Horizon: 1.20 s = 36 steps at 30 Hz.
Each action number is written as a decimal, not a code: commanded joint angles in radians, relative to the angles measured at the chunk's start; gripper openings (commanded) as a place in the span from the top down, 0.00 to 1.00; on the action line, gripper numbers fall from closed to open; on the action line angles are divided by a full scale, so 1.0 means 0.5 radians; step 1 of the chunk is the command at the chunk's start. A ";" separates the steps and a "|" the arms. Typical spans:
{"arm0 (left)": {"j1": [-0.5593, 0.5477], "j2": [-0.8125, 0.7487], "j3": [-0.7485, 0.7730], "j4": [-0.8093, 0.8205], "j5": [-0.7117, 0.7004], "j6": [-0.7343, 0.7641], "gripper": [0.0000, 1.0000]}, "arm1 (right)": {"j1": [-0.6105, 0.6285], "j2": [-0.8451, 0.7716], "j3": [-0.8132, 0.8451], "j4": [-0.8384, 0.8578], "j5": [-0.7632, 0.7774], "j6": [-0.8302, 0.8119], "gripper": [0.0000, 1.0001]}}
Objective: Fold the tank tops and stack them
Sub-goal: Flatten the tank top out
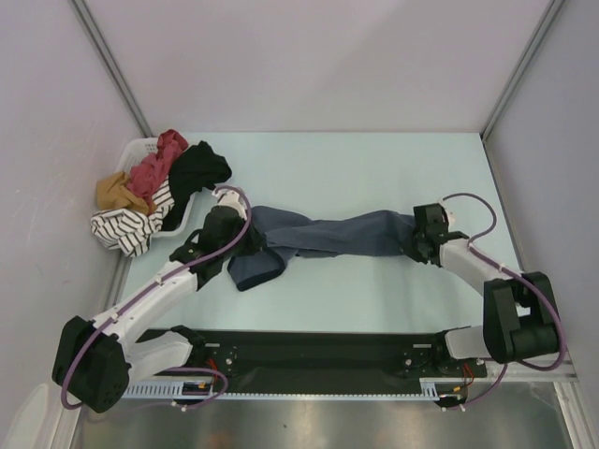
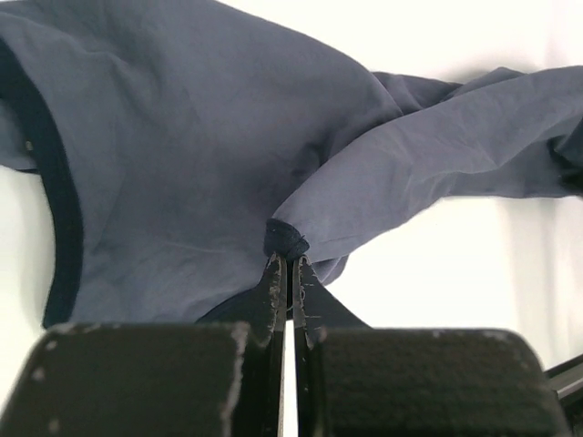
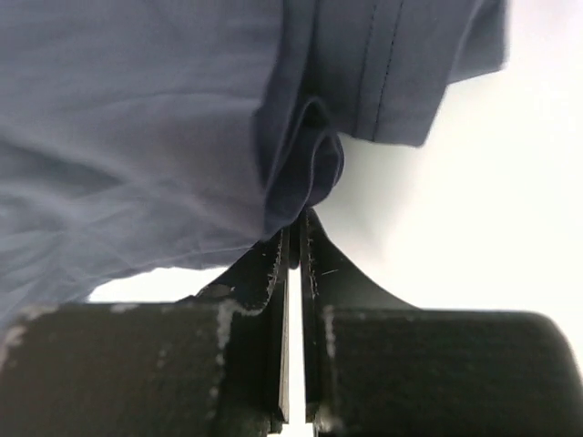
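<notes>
A slate blue-grey tank top (image 1: 328,236) with darker trim lies stretched and twisted across the middle of the table, between both arms. My left gripper (image 1: 245,236) is shut on its left end; in the left wrist view the fingertips (image 2: 273,273) pinch a bunched dark edge of the blue-grey tank top (image 2: 182,137). My right gripper (image 1: 418,236) is shut on the right end, where a folded hem of the blue-grey tank top (image 3: 137,137) sits between the fingertips (image 3: 273,255). A brick red tank top (image 1: 157,161) lies crumpled in the pile at the far left.
A white basket (image 1: 140,150) at the far left table edge holds a heap of clothes: a black garment (image 1: 198,171), a striped one (image 1: 126,227) and a mustard one (image 1: 114,192). Grey walls stand around the table. A black rail (image 1: 309,351) runs along the near edge.
</notes>
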State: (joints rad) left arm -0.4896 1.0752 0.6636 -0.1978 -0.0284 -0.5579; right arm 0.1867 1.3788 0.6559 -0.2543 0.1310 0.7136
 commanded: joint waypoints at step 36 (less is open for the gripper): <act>0.151 -0.727 1.934 -0.743 0.041 0.343 1.00 | -0.334 -1.503 1.878 -0.415 -0.842 -0.387 1.00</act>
State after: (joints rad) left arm -0.4179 0.6643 1.6318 -0.6094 -0.0135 -0.3763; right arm 0.0288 0.5823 1.5703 -0.4149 -0.3431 0.5411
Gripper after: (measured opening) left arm 0.011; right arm 0.031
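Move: Both shut grippers already pinch the bunched tank top. Its middle lies about 13 cm to the right of the left hand, 5 cm farther out and 11 cm below; from the right hand, about 21 cm left, 3 cm ahead, just below. The clothes basket is roughly 15 cm ahead and 25 cm left of the left hand, the black garment about 17 cm ahead and 15 cm left, both lower. Keeping their pinch on the two ends of the tank top, both hands sweep it high off the table, the left about 43 cm up and the right some 55, first reaching 10 cm forward, then swinging back well behind their start. The wrists tip the fingers upward, the right more, while the left hand also draws leftward, away from the right. ##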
